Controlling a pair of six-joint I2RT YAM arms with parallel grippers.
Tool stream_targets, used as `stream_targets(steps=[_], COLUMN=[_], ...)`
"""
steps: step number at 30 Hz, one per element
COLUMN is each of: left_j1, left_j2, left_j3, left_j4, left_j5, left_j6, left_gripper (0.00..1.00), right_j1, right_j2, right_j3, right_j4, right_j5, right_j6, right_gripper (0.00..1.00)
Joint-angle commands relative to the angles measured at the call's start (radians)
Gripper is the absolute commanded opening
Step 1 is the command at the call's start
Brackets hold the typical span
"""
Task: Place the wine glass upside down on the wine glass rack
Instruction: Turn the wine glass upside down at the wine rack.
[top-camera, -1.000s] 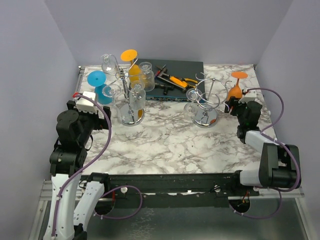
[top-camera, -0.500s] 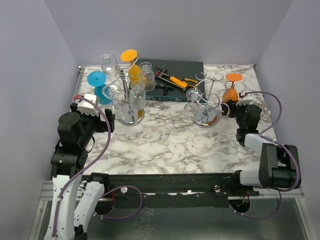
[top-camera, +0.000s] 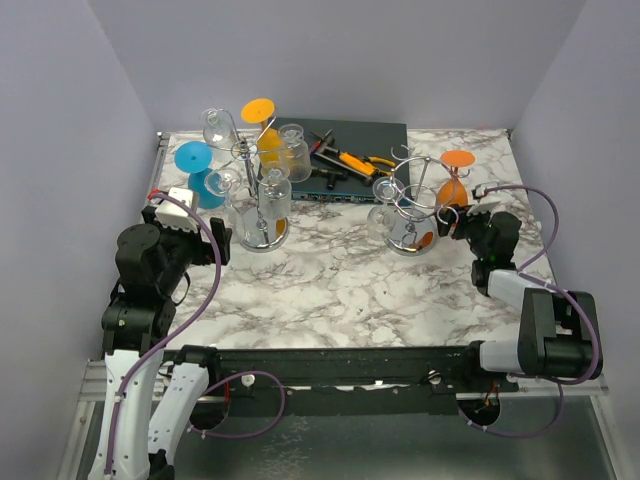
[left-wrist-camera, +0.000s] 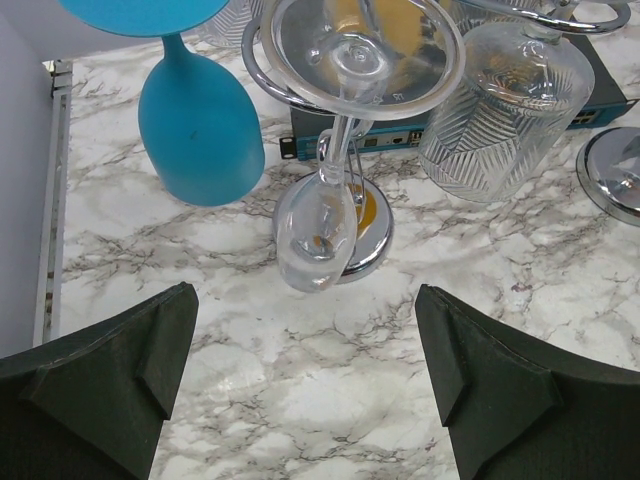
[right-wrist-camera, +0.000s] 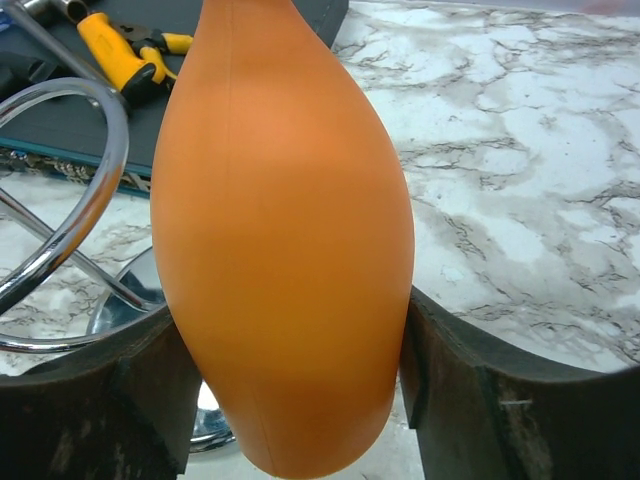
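Note:
An orange wine glass (top-camera: 453, 187) hangs upside down, foot up, with my right gripper (top-camera: 463, 222) shut on its bowl. In the right wrist view the bowl (right-wrist-camera: 285, 230) fills the gap between both fingers (right-wrist-camera: 480, 400). It hangs just right of the chrome wine glass rack (top-camera: 410, 205), whose ring (right-wrist-camera: 100, 130) curves close to the bowl's left side. My left gripper (top-camera: 200, 240) stands open over bare marble (left-wrist-camera: 305, 380), in front of the left rack (top-camera: 262, 215), with nothing between its fingers.
The left rack carries several inverted glasses, among them a blue one (left-wrist-camera: 200, 120), a slim clear one (left-wrist-camera: 320, 235) and a ribbed clear one (left-wrist-camera: 505, 100). A dark box (top-camera: 350, 155) with yellow-handled pliers (right-wrist-camera: 125, 50) lies at the back.
My right gripper has carried the orange glass slightly leftward, a little closer to the right rack. The left arm has settled slightly lower, jaws unchanged.

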Motion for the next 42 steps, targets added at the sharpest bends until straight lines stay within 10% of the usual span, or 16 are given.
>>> stream_targets(steps=[1, 8, 24, 42], left_j1=[0.007, 0.007, 0.007, 0.007], left_j2=[0.003, 0.001, -0.053, -0.003], left_j3=[-0.003, -0.010, -0.149, -0.581], left_j4=[-0.008, -0.004, 0.047, 0.605], left_j5=[0.025, 0.021, 0.069, -0.042], left_j6=[-0.016, -0.016, -0.017, 0.014], left_gripper=[0.99, 0.99, 0.99, 0.99], right_j1=[0.020, 0.022, 0.022, 0.021], right_j2=[-0.004, 0.001, -0.216, -0.373], right_j3=[0.004, 0.009, -0.078, -0.244], right_j4=[-0.020, -0.067, -0.215, -0.076], right_j5=[-0.036, 0.000, 0.245, 0.677], right_j6=[-0.024, -0.022, 0.040, 0.311], right_gripper=[0.72, 1.00, 1.00, 1.00])
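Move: The upside-down orange wine glass is already between the right gripper's pads, its middle about 5 cm above the hand point and 2 cm ahead. The right rack's post stands roughly 10 cm to that hand's left and 2 cm ahead; the clear glass hanging on it is some 20 cm left and 2 cm ahead. From the empty left hand, the orange glass lies about 70 cm right, 16 cm ahead and 12 cm lower. Ease the right gripper the last centimetre left towards the rack while opening its fingers fully and dipping slightly, so that they let go of the orange glass's bowl. Then draw it back and to the right, clear of glass and rack, turning the wrist some 30 degrees clockwise. Meanwhile sink the open, empty left gripper about 14 cm in front of the left rack, edging forward at the end. ##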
